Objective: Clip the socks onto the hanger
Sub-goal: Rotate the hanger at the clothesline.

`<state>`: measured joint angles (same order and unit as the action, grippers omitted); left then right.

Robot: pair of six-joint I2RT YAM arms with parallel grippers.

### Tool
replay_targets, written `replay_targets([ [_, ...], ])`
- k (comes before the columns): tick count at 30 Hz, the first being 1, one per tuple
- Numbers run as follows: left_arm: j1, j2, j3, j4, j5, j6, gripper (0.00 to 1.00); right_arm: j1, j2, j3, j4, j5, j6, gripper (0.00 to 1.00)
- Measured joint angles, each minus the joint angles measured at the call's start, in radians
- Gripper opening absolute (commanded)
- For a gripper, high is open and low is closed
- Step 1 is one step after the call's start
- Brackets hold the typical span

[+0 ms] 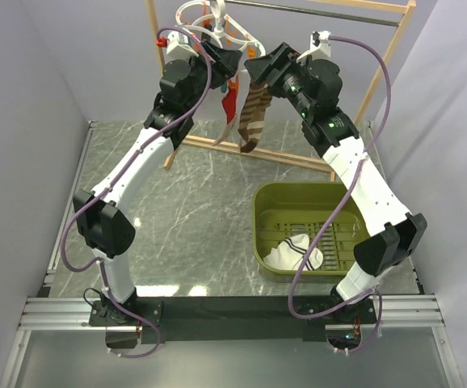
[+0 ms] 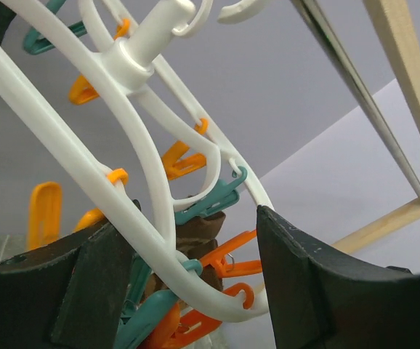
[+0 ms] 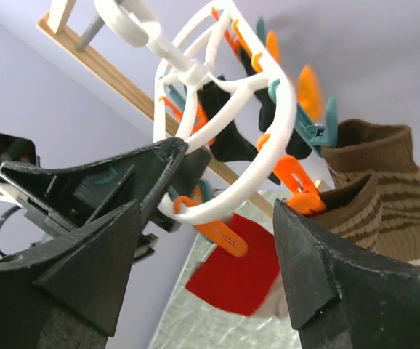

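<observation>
The white oval hanger with orange and teal clips hangs from the wooden rack's rail at the top. My left gripper is raised to it. In the left wrist view that gripper is open, with the hanger's white rim running between its fingers. My right gripper stands just right of the hanger. It is open around an orange clip on the hanger's rim. White socks with dark cuff stripes lie bunched in the green basket, far below both grippers.
Brown striped socks and a red-and-white sock hang from the hanger's clips between the two grippers. A dark sock is clipped further back. The wooden rack frame stands behind, its base bar on the marble table.
</observation>
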<state>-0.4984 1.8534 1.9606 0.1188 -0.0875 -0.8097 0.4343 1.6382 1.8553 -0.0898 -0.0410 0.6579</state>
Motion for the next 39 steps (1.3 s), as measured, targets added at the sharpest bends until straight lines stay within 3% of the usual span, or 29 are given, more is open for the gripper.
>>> replay_targets([
  [3,-0.001,0.022,0.015,0.002,0.001,0.002,0.70,0.000,0.018,0.010,-0.006,0.000,0.038,0.75],
  [6,-0.001,0.028,0.020,0.005,0.001,0.003,0.70,0.000,0.019,0.009,-0.007,0.000,0.062,0.60],
  [12,-0.001,0.028,0.020,0.025,0.001,0.013,0.70,0.000,0.073,0.108,-0.040,0.005,0.082,0.52],
  [20,-0.001,0.028,0.020,0.027,-0.007,0.047,0.70,0.000,0.160,0.249,-0.143,0.015,0.082,0.52],
  [33,-0.001,0.028,0.020,0.028,-0.014,0.065,0.68,0.000,0.144,0.235,-0.241,0.071,0.054,0.54],
  [39,-0.001,0.028,0.020,0.035,-0.005,0.064,0.66,0.000,0.144,0.235,-0.241,0.071,0.055,0.51],
])
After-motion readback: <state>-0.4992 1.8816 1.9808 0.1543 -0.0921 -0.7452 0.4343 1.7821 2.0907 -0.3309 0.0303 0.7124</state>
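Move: The near end of the hanger's white rim is roughly 4 cm ahead of my right hand and 1 cm to its left, about level. From that hand, the striped sock hangs some 6 cm ahead, straight on, around 10 cm lower; the red sock is about 5 cm ahead, 5 cm left and 10 cm down. My left hand already has the rim between its open fingers; the near end my right hand wants is about 2 cm ahead and 3 cm right of it, level. I push my right hand about 3 cm forward onto the near end of the hanger rim, rising slightly and then sinking to finish some 2 cm lower, the wrist tipping down by roughly 10 degrees. On the way its fingers narrow from wide to about half open, bracketing the bar. My left hand stays put, its parted fingers still around the rim beside it. ##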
